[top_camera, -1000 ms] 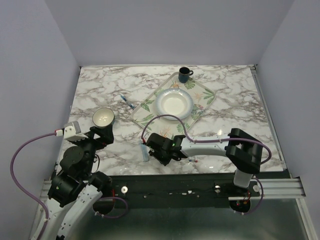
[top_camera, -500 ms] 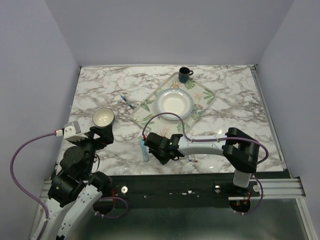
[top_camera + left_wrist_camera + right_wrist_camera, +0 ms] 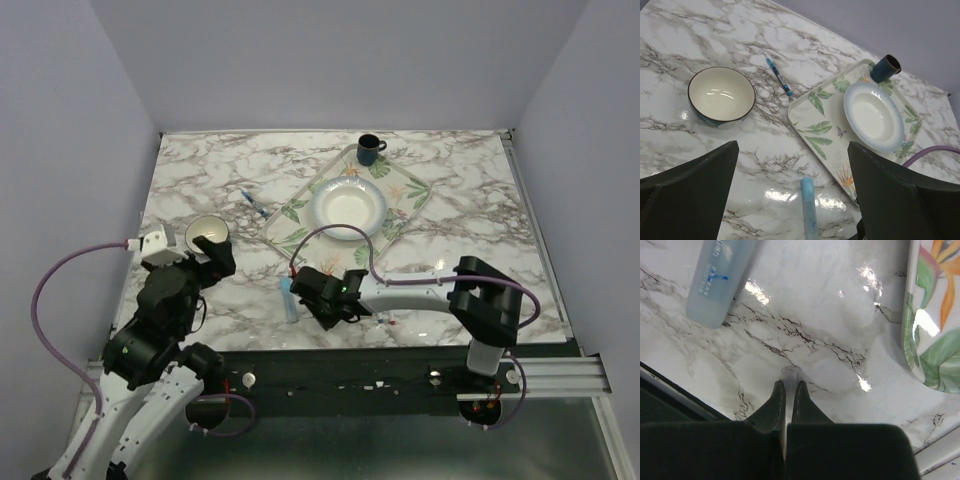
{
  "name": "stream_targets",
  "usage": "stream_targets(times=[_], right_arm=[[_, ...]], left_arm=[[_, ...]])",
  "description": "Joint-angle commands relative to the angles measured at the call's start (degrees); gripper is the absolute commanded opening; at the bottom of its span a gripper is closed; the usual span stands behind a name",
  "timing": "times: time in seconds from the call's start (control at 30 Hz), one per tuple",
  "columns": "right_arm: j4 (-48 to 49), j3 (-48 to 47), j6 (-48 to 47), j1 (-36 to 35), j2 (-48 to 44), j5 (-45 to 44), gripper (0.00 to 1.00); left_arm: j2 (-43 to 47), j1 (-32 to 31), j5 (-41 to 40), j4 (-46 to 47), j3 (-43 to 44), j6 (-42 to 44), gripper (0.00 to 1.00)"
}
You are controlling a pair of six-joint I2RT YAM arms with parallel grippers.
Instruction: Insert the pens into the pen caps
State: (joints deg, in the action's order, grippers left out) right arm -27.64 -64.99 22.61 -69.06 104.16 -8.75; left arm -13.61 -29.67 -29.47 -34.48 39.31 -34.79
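Observation:
A thick light-blue marker lies on the marble near the front edge. My right gripper is low over the table just right of it. Its jaws are shut on a slim whitish tube, whose end pokes past the tips; I cannot tell whether it is a pen or a cap. A thin dark blue pen lies further back, left of the tray. My left gripper hangs wide open and empty above the table. A tiny red piece, perhaps a cap, lies by the front edge.
A leaf-patterned tray holds a white dish and a dark mug. A dark-rimmed bowl stands at the left, under my left arm. The table's front edge is close below the right gripper.
The right gripper's jaws have closed onto the slim whitish tube. The left arm has edged slightly forward and right, over the near side of the bowl.

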Motion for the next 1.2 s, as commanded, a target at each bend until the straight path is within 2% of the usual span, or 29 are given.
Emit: stream_targets(times=[0.0,0.03,0.17,0.2,0.23,0.27,0.3,0.33,0.4,0.43,0.53,0.57,0.67,0.77,0.8,1.03,1.17], right_arm=[[-2.33,4.69,3.93,-0.29,-3.60,-5.04,0.01],[-2.25,4.96,4.45,-0.29,-5.18,-5.74,0.01],[-2.68,6.02,5.16,-0.29,-14.75,-9.08,0.01],[-2.68,6.10,5.34,-0.29,-18.34,-9.26,0.01],[-2.68,6.28,5.34,-0.29,-20.03,-9.61,0.01],[-2.60,6.80,5.34,-0.20,-21.53,-10.31,0.01],[-2.16,7.07,5.25,-0.29,-24.67,-10.41,0.01],[-1.90,7.33,5.16,-0.29,-26.01,-10.41,0.01],[-0.76,8.47,4.99,-0.29,-29.00,-9.97,0.01],[-0.40,8.91,4.99,-0.29,-31.45,-10.14,0.01],[1.18,10.67,4.99,-0.29,-34.80,-9.79,0.01],[1.79,11.20,4.64,-0.29,-36.73,-9.53,0.01],[3.47,13.13,4.02,-0.29,-40.25,-9.62,0.01],[3.91,14.10,3.67,-0.20,-42.45,-9.97,0.01],[3.99,14.45,3.76,-0.29,-42.81,-10.23,0.01],[4.79,16.39,4.55,-0.29,-44.40,-11.55,0.01],[4.17,15.07,3.85,-0.29,-42.73,-12.60,0.01]], left_arm=[[-16.60,0.23,1.17,-4.08,9.18,-4.05,0.99],[-22.98,0.31,2.48,-4.45,12.95,-3.80,0.99],[-36.03,0.49,3.38,-2.97,20.97,-1.25,0.96],[-38.23,0.58,1.46,-3.14,22.46,-2.47,0.94],[-42.51,0.93,-1.43,-3.66,25.96,-7.35,0.90],[-44.73,1.19,-6.16,-4.45,27.91,-10.19,0.84],[-46.93,1.46,-7.95,-6.89,30.01,-12.74,0.83],[-51.65,2.50,-8.32,-8.05,34.82,-16.24,0.83],[-56.77,3.74,-5.78,-11.55,40.20,-16.98,0.85],[-61.84,4.09,-5.16,-13.05,45.19,-17.42,0.85],[-70.90,6.02,-3.49,-15.88,51.90,-18.83,0.81],[-72.68,7.07,-3.75,-15.45,52.53,-18.04,0.76],[-79.63,9.18,-3.40,-12.46,52.97,-18.03,0.75],[-87.10,14.45,6.33,-12.28,54.29,-21.02,0.73],[-88.94,16.21,8.19,-12.37,54.90,-21.81,0.69],[-104.32,16.75,6.97,-11.93,65.17,-20.50,0.68],[-110.13,16.75,8.55,-14.38,69.84,-22.16,0.62]])
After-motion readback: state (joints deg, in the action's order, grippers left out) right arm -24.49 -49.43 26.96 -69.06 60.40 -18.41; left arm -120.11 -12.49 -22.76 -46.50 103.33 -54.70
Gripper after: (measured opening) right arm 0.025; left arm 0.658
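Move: The blue pen lies about 32 cm ahead of the left hand, 3 cm to its right and some 26 cm below. The bowl is about 17 cm ahead and 8 cm left of the left hand; the tray's near-left corner is 20 cm ahead, 6 cm right. The right hand already pinches the clear cap at the table; from it the pen lies about 37 cm ahead, 19 cm left, the light-blue highlighter 7 cm ahead, 9 cm left. Keeping its pinch on the clear cap, the right hand lifts it off the table, rising about 17 cm with a 6 cm shift right and a tilt of some 30 degrees. Meanwhile the left hand sweeps fast forward past the bowl to the blue pen, nearly 30 cm, rising slightly before plunging; its fingers tip down about 50 degrees and narrow by a third, stopping short of the pen. ##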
